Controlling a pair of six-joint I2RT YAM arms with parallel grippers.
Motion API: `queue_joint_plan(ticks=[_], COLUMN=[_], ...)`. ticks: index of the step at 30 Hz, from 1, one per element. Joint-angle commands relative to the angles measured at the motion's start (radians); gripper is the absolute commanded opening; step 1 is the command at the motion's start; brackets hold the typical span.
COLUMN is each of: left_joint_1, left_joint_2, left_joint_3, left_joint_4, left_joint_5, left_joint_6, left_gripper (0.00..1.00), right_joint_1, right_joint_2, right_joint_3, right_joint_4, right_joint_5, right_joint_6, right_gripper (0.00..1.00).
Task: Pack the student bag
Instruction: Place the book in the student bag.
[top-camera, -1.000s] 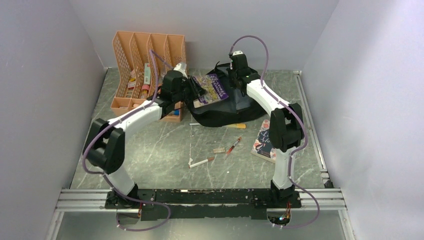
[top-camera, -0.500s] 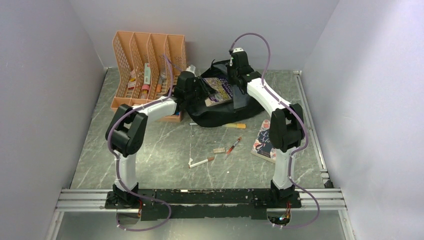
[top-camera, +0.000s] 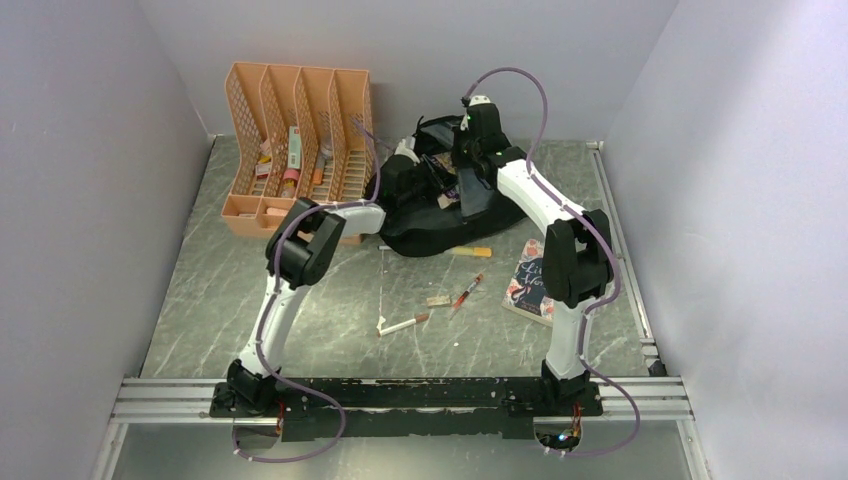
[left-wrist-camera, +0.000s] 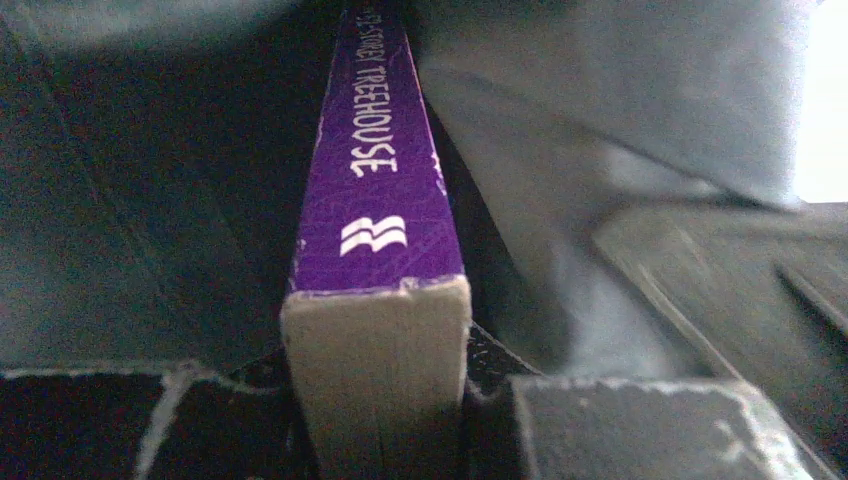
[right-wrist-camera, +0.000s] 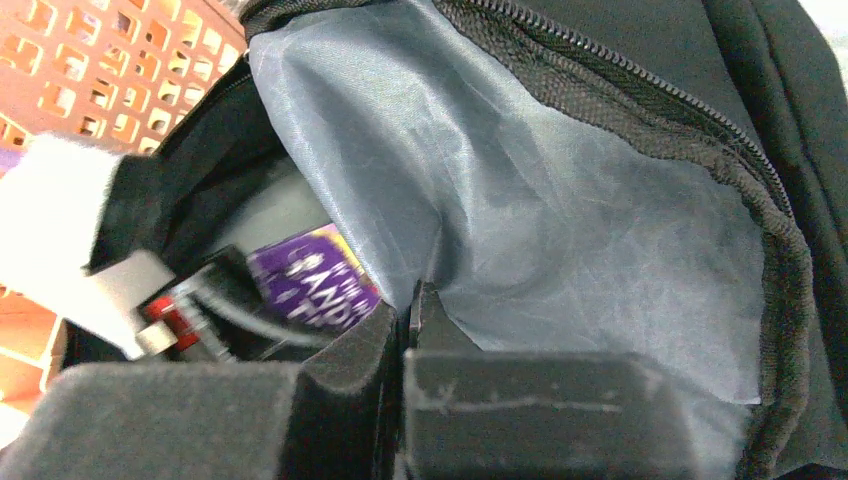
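The student bag (top-camera: 440, 236) is a black backpack lying at the back of the table, its zipper mouth open and its grey lining (right-wrist-camera: 560, 200) showing. My right gripper (right-wrist-camera: 410, 305) is shut on a fold of that lining at the opening's edge, holding it up; in the top view it (top-camera: 468, 168) hangs over the bag. My left gripper (left-wrist-camera: 375, 400) is shut on a purple book (left-wrist-camera: 372, 200), spine up, which reaches into the dark inside of the bag. The right wrist view shows the purple book (right-wrist-camera: 312, 285) inside the opening, with the left gripper (right-wrist-camera: 150, 290) to the left of it.
An orange file rack (top-camera: 300, 140) with small items stands at the back left. On the table in front of the bag lie an orange marker (top-camera: 470, 251), a red pen (top-camera: 468, 290), a white pen (top-camera: 403, 324), a small eraser (top-camera: 437, 300) and another book (top-camera: 528, 280).
My left arm has swung right and stretched out, carrying the purple book from above the bag's left side into its open mouth. The right gripper has stayed shut on the bag.
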Motion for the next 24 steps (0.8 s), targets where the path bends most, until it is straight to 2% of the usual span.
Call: queue_joint_plan(ticks=[1, 8, 9, 12, 16, 17, 18, 20, 24], left_joint_1=[-0.007, -0.011, -0.012, -0.011, -0.011, -0.011, -0.011, -0.011, -0.011], left_joint_2=[0.089, 0.274, 0.285, 0.29, 0.286, 0.282, 0.275, 0.254, 0.198], left_joint_3=[0.177, 0.447, 0.46, 0.454, 0.446, 0.444, 0.441, 0.421, 0.366], left_joint_4=[0.218, 0.098, 0.079, 0.043, -0.01, -0.018, -0.028, -0.044, -0.071], left_joint_5=[-0.025, -0.051, -0.057, -0.078, -0.084, -0.079, -0.075, -0.072, -0.07], left_joint_6=[-0.017, -0.008, -0.004, 0.01, 0.05, 0.057, 0.064, 0.073, 0.079], left_gripper=[0.05, 0.05, 0.08, 0.24, 0.52, 0.61, 0.75, 0.84, 0.89], right_joint_1=[0.007, 0.006, 0.006, 0.006, 0.006, 0.006, 0.006, 0.006, 0.006], right_joint_2=[-0.058, -0.076, -0.075, -0.086, -0.082, -0.08, -0.079, -0.075, -0.075], right_joint_3=[-0.009, -0.027, -0.025, -0.038, -0.036, -0.036, -0.033, -0.028, -0.025], right_joint_4=[0.099, 0.092, 0.083, 0.085, 0.083, 0.083, 0.079, 0.069, 0.057], right_joint_5=[-0.099, -0.115, -0.114, -0.098, -0.076, -0.074, -0.066, -0.052, -0.018], right_joint_6=[0.09, 0.096, 0.092, 0.088, 0.079, 0.076, 0.073, 0.066, 0.047], right_gripper=[0.0, 0.0, 0.0, 0.0, 0.0, 0.0, 0.0, 0.0, 0.0])
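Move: The treehouse book is already pinched in the left fingers, its middle about 5 cm ahead and 5 cm to the right of them. It is going into the student bag's pocket, centred some 8 cm ahead, 5 cm right and 6 cm below. The grey lining flap stands about 5 cm right, level ahead; the yellow highlighter lies some 17 cm back and 7 cm right. From the right hand the pocket is about 3 cm ahead, 1 cm right and 10 cm down. The treehouse book, still held by one end, is carried deeper into the student bag by the left hand, about 6 cm forward and some 4 cm to the right, in under the raised grey lining. There the left hand stops advancing, sinks 2 cm or so and spreads its fingers wide, letting go of the book. The right hand stays in place, keeping its pinch on the lining. ##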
